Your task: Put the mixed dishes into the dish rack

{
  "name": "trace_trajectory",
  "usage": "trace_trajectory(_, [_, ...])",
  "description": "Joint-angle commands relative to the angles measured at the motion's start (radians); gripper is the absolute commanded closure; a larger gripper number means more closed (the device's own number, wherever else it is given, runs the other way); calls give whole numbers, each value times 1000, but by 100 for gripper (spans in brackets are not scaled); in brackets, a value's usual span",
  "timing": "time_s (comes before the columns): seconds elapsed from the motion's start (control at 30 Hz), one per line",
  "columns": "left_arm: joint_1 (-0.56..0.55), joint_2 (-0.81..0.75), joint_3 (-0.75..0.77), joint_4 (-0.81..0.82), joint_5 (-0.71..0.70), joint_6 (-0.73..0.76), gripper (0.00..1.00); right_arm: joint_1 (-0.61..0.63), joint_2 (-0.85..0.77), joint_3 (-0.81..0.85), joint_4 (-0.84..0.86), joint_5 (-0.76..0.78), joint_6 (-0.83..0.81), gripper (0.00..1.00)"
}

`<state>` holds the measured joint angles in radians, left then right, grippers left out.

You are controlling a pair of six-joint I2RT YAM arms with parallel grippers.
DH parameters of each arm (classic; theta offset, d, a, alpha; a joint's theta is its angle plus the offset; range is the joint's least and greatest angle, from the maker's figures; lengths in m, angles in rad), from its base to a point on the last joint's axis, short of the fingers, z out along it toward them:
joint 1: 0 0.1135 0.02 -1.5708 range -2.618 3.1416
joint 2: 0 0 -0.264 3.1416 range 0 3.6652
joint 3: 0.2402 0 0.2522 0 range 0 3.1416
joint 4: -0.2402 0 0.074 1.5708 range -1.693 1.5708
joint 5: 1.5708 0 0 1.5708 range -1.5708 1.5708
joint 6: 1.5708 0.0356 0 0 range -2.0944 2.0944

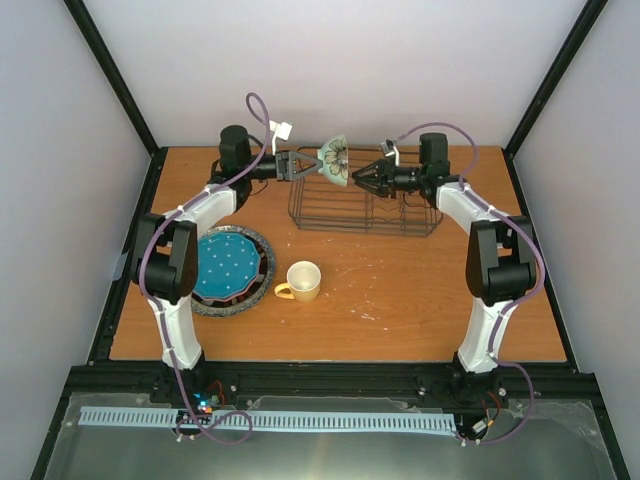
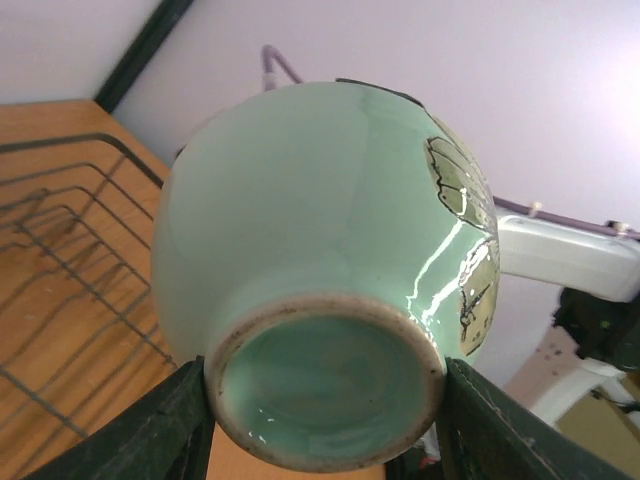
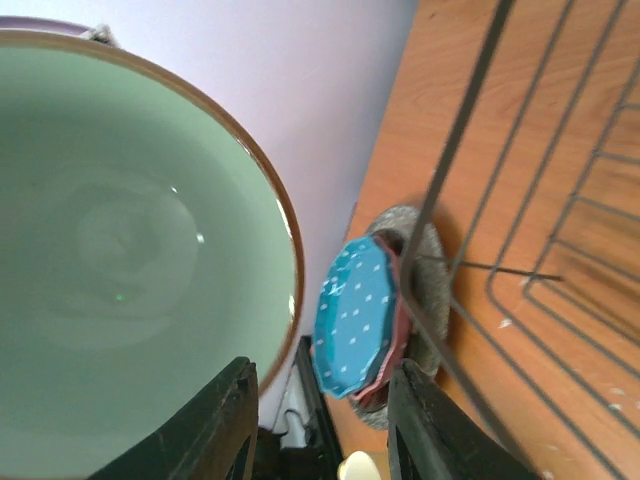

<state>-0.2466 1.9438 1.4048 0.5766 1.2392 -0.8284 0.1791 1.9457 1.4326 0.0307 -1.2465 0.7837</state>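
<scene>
My left gripper [image 1: 300, 166] is shut on the foot ring of the pale green bowl [image 1: 335, 158], held tilted on its side above the left end of the black wire dish rack [image 1: 365, 215]. The left wrist view shows the bowl's base [image 2: 325, 390] wedged between both fingers [image 2: 160, 430]. The right gripper [image 1: 362, 175] hovers open over the rack, just right of the bowl's rim. In the right wrist view the bowl's inside [image 3: 120, 250] fills the left, and nothing sits between those jaws [image 3: 320, 400]. The teal dotted plate [image 1: 230, 264] tops a stack on the grey speckled plate [image 1: 205, 303]. The yellow mug [image 1: 302, 281] stands beside it.
In the right wrist view a pink plate [image 3: 385, 375] edge shows under the teal plate [image 3: 352, 315], with the grey plate [image 3: 430, 300] below. Rack wires [image 3: 560, 250] run close past the right fingers. Black frame posts border the wooden table [image 1: 400, 310].
</scene>
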Motion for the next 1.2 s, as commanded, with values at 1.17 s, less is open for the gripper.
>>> trace_trajectory(1.17, [-281, 300, 835, -1316, -1423, 1214, 99, -115, -553, -121, -665, 1081, -551, 65])
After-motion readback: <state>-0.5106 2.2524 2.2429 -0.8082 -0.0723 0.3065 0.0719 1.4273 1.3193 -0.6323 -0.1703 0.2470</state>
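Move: The left hand already holds the green bowl by its foot; the dish rack's middle lies about 5 cm ahead, 9 cm right and 22 cm below it. From the same hand the mug stands some 18 cm back, 4 cm left, and the plate stack 17 cm back, 22 cm left, both roughly 25 cm lower. For the empty right hand the rack's middle is about 5 cm ahead, 3 cm right and 16 cm down. Left carries bowl about 10 cm forward, then down towards the rack, fingers tipping down; right withdraws 18 cm right. ##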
